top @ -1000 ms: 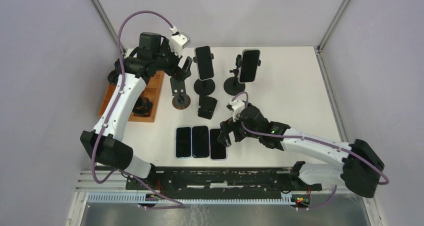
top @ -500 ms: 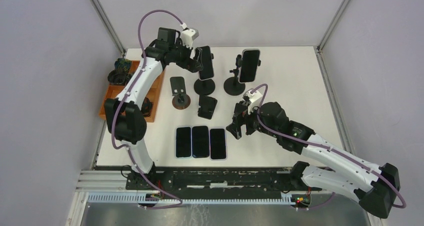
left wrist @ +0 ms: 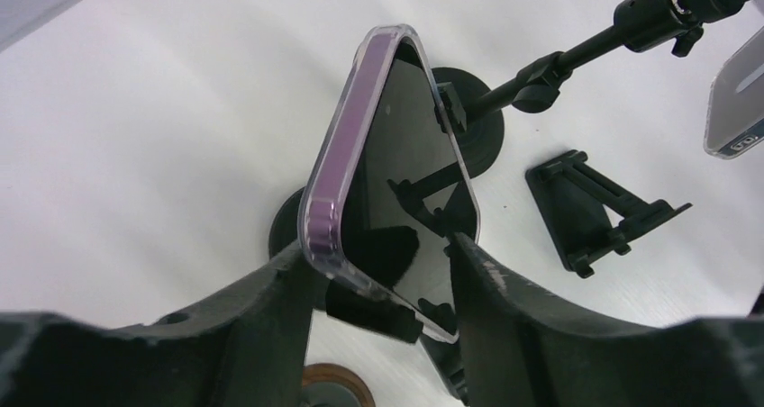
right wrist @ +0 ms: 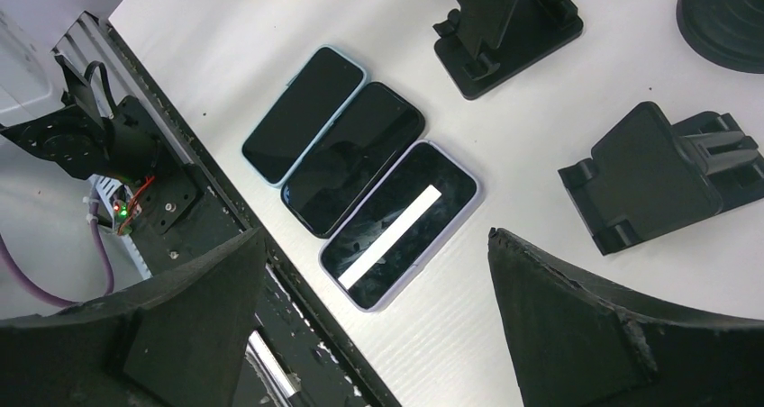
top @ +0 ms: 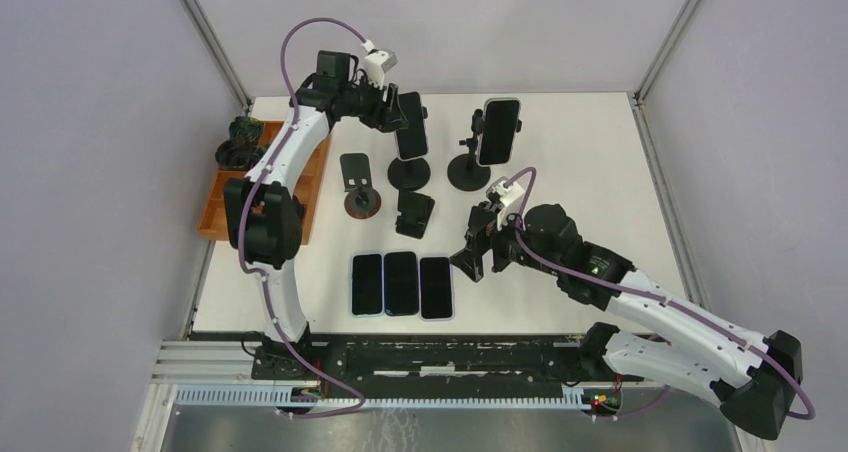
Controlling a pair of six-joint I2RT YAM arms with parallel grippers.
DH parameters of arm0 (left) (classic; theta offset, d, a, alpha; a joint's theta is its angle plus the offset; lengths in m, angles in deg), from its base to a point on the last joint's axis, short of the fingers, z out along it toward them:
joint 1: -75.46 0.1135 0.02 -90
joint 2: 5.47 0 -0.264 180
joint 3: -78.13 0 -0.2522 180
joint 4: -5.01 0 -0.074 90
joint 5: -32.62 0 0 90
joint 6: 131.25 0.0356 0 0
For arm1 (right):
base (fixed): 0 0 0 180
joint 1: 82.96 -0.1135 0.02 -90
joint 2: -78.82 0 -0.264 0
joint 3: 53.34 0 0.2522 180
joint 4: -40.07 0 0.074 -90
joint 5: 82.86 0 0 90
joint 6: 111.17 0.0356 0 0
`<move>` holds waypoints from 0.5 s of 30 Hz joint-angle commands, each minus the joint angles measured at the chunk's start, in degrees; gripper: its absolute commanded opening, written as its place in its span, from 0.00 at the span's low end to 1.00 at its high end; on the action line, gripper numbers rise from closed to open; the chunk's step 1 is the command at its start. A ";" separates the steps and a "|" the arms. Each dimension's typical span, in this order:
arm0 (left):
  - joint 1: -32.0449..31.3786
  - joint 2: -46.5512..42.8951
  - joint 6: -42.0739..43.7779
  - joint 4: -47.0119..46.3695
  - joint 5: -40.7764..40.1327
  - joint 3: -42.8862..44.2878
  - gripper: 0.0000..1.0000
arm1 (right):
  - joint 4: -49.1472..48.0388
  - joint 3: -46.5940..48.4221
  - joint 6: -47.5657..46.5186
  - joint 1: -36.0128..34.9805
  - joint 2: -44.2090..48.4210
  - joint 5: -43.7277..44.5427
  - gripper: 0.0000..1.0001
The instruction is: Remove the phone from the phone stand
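Observation:
A dark phone (top: 409, 124) in a clear purple case (left wrist: 335, 168) stands upright in a black phone stand (top: 409, 174) at the back of the table. My left gripper (top: 397, 112) reaches in from the left, and its fingers (left wrist: 270, 290) are closing around the left edge of the phone, which sits in the stand's clamp. My right gripper (top: 478, 257) hovers open and empty above the table, right of a row of three flat phones (right wrist: 401, 227).
A second phone (top: 498, 130) stands on another stand to the right. Two empty stands (top: 357, 177) (top: 414, 213) sit in front. Three phones (top: 400, 284) lie flat near the front edge. A wooden tray (top: 218, 212) sits at the left edge.
My left arm swung right from the empty stand to the phone and its jaws began to narrow around the phone's left edge. My right gripper lifted and drew back to the right of the flat phones.

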 commanded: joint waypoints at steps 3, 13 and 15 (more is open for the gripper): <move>0.90 3.44 -2.67 -2.12 8.16 3.36 0.53 | -2.66 1.93 1.39 0.15 1.73 -1.08 0.98; 1.35 -0.15 0.60 -0.07 13.82 7.04 0.06 | -3.87 1.58 1.25 0.16 1.99 -2.39 0.98; 1.35 -2.41 0.84 -0.18 14.27 6.87 0.02 | -4.28 1.49 1.11 0.20 1.84 -2.54 0.98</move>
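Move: The left gripper already straddles the left edge of the phone in the back-left stand: the phone's middle lies about 4 cm to its right, 1 cm ahead and 1 cm below. The other mounted phone stands some 20 cm to the right, 1 cm back and 1 cm lower. The empty round stand's plate is about 11 cm left, 8 cm back and 8 cm lower. From the right hand, the aimed-at phone lies about 29 cm ahead, 12 cm left and about level. Dip the left gripper about 1 cm over the phone's left edge, then ease it back up by about as much while it drifts some 1 cm right. Meanwhile close the fingers from about two-thirds open to a little under half, until the tips pinch the phone's edge together with the stand's clamp jaw, and turn the wrist slightly clockwise. ##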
